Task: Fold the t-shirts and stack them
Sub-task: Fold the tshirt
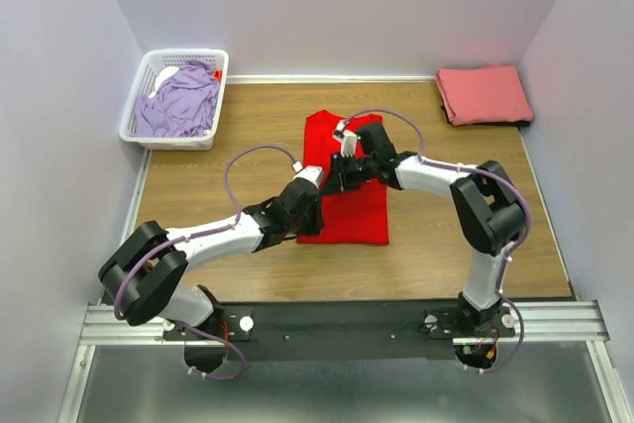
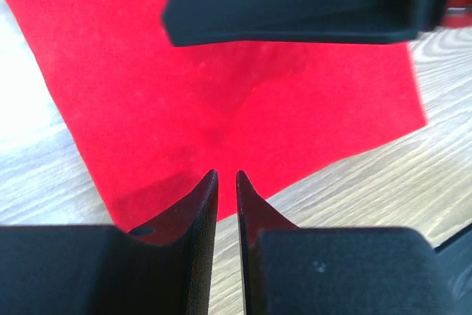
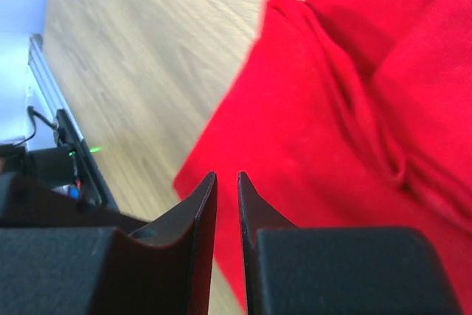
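A bright red t-shirt (image 1: 347,207) lies folded into a long strip in the middle of the table. Both grippers hover over its left half, close together. My left gripper (image 1: 319,185) points at the cloth near its edge (image 2: 243,101); its jaws (image 2: 227,175) stand a narrow slit apart with nothing between them. My right gripper (image 1: 336,181) faces it, also a narrow slit apart (image 3: 227,176) and empty, above the red cloth (image 3: 324,130) with its folds. A salmon-pink t-shirt (image 1: 483,94) lies folded at the back right. A lavender t-shirt (image 1: 181,101) is crumpled in the basket.
The white lattice basket (image 1: 134,124) stands at the back left corner. Grey walls close in the left, back and right of the wooden table (image 1: 248,126). The right arm's black body (image 2: 295,1) hangs close in front of the left wrist camera.
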`<state>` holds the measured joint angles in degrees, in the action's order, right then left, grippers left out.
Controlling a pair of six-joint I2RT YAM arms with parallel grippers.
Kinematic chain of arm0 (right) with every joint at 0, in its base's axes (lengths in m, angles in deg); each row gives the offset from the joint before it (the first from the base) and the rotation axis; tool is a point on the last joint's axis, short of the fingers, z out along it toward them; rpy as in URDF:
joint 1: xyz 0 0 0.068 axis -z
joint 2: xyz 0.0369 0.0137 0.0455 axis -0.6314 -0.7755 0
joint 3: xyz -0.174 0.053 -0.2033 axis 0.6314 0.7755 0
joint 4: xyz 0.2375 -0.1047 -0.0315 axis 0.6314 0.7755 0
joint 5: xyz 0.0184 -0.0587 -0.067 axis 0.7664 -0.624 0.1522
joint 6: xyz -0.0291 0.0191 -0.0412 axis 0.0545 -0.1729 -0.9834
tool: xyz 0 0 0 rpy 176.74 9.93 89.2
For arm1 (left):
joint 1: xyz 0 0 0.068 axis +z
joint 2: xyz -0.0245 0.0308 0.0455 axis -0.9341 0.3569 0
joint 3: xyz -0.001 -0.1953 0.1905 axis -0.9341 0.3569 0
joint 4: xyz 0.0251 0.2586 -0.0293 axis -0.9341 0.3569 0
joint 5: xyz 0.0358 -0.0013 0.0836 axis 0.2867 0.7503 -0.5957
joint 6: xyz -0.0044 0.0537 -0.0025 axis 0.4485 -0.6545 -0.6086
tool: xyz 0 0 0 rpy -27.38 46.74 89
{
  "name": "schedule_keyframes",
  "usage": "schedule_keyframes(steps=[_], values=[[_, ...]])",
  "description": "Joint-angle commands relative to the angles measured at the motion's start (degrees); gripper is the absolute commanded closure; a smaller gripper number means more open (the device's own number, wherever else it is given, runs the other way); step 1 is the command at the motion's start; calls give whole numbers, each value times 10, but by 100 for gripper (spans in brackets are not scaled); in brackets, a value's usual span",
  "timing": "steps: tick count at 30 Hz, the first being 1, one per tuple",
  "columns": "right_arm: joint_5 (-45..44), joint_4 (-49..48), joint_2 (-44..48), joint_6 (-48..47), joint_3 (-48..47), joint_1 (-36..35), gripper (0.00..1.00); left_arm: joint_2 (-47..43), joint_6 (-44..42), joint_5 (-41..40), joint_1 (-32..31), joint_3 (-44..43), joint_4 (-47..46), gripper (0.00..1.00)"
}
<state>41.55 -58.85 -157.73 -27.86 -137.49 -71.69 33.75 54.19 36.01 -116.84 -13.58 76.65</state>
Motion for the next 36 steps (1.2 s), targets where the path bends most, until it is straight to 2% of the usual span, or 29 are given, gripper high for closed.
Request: schedule_keyframes(steps=[1, 9, 14, 19, 24, 29, 33, 36], values=[[16, -42, -70, 11, -30, 5, 76, 32, 10, 3, 1, 14, -14, 76], [80, -67, -185, 37, -120, 48, 76, 69, 29, 27, 1, 45, -25, 77], [128, -72, -235, 65, -172, 92, 76, 50, 46, 26, 1, 75, -25, 77], [154, -72, -241, 87, -195, 121, 76, 15, 50, 4, 1, 66, -18, 77], [164, -73, -154, 87, -137, 141, 75, -44, 51, -31, 26, 32, -16, 76], [182, -80, -68, 91, -53, 154, 75, -83, 21, 36, 107, 21, -102, 76], [193, -98, -33, 94, 4, 162, 75, -19, -8, 119, 164, -2, -192, 77], [201, -137, -39, 115, 45, 175, 75, 80, -24, 173, 182, -34, -229, 77]])
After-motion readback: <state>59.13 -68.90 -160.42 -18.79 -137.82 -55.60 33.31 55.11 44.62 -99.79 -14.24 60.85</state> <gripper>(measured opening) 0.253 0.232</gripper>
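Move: The T-shirt lies face down the table under both hands. From the left hand its middle is some 12 cm ahead, 6 cm to the right and 4 cm below; its near hem is about 3 cm back, 6 cm right. From the right hand the shirt's middle is 3 cm ahead, 3 cm right and 6 cm below, a crosswise crease about 5 cm ahead and 3 cm right, and the collar some 16 cm ahead, 3 cm right. Low over the T-shirt's near end, the left hand sinks about 4 cm and lingers, easing slightly back, then climbs and swings forward over the shirt's left side. The right hand sinks about 5 cm while sweeping some 11 cm forward across the crease, short of the collar, then lifts about 9 cm, coming back and right. Both grippers stay nearly shut; each wrist rolls roughly 15 degrees. ##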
